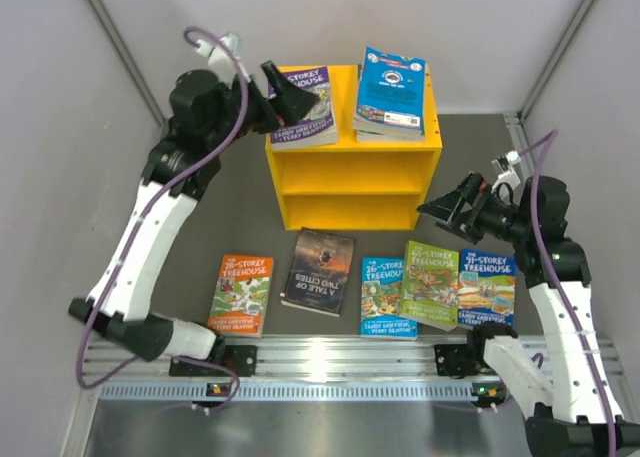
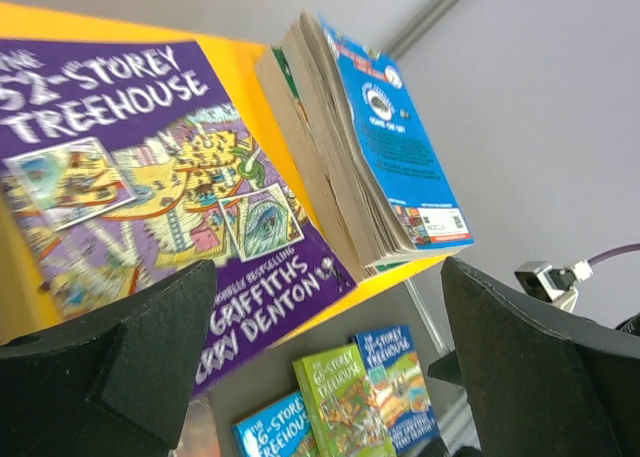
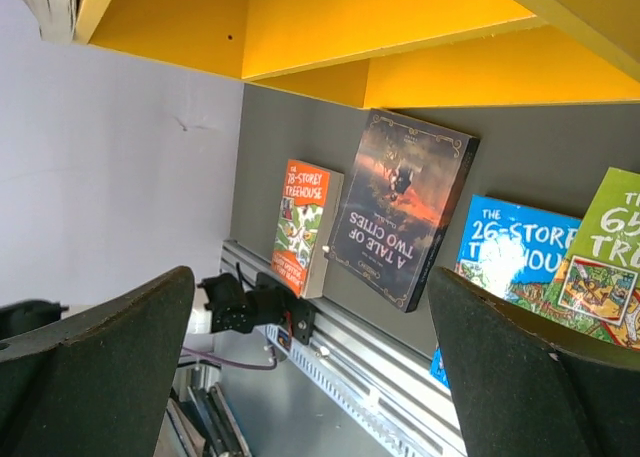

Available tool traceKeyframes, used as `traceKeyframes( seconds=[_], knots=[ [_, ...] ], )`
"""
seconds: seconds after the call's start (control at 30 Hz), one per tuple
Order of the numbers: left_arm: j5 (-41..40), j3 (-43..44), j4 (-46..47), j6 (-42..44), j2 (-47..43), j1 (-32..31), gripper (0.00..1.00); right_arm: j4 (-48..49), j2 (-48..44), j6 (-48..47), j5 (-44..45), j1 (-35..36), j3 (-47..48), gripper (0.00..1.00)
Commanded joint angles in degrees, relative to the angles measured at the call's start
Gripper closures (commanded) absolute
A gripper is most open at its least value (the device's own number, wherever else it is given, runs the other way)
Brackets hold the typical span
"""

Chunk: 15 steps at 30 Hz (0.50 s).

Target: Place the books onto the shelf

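Note:
The yellow shelf (image 1: pixel 352 160) stands at the back middle of the table. A purple Treehouse book (image 1: pixel 306 108) lies flat on the left of its top, and a blue-covered stack of books (image 1: pixel 392 93) lies on the right. My left gripper (image 1: pixel 287 95) hovers open over the purple book's left edge, holding nothing. The left wrist view shows that purple cover (image 2: pixel 150 177) and the stack (image 2: pixel 385 147) past the spread fingers. My right gripper (image 1: pixel 445 205) is open and empty beside the shelf's lower right corner. Both compartments look empty.
Several books lie flat in front of the shelf: orange (image 1: pixel 242 294), dark "A Tale of Two Cities" (image 1: pixel 319 271), blue (image 1: pixel 387 295), green (image 1: pixel 431 284) and blue (image 1: pixel 487 288). The grooved aluminium rail (image 1: pixel 340 357) runs along the near edge. Grey walls close in on three sides.

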Motion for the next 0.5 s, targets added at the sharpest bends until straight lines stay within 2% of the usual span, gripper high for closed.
traceKeyframes(
  seconds=[0.0, 0.13, 0.27, 0.4, 0.47],
  knots=[
    [-8.5, -5.61, 5.67, 3.59, -9.71, 0.32, 0.01, -0.06, -0.44, -2.27, 0.74, 0.72, 2.88, 0.0],
    [-13.78, -7.92, -1.34, 5.26, -14.29, 0.76, 0.01, 0.12, 0.53, -2.19, 1.26, 2.12, 2.17, 0.0],
    [-16.7, -14.76, -16.08, 2.29, -16.14, 0.67, 0.01, -1.63, 2.55, -4.55, 3.46, 4.31, 2.78, 0.0],
    [-16.08, -29.49, -21.65, -3.67, -18.85, 0.67, 0.03, -4.1, 5.79, -6.41, 6.36, 5.99, 4.01, 0.0],
    [-19.75, -34.18, -23.68, -5.71, -20.0, 0.67, 0.02, -4.19, 6.68, -6.49, 6.63, 6.61, 4.19, 0.0]
  ],
)
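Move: A Tale of Two Cities, the nearest clear book on the table, lies about 18 cm back, 2 cm right and 45 cm below the left hand. The orange book, equally low, is 24 cm back and 17 left; the 52-storey book on the shelf top is 3 cm back, straight below by some 4. From the right hand A Tale of Two Cities lies 3 cm back, 25 left, 28 below; the blue 26-storey book 10 back, 8 left, as low. The 52-storey book on the shelf top is left behind as the open, empty left hand backs off leftward by some 10 cm, first rising about 4 cm, then plunging some 17 past the shelf's left front towards the table books, swinging counter-clockwise and tipping fingers down. The right hand, open too, sinks about 3 cm towards the books. ##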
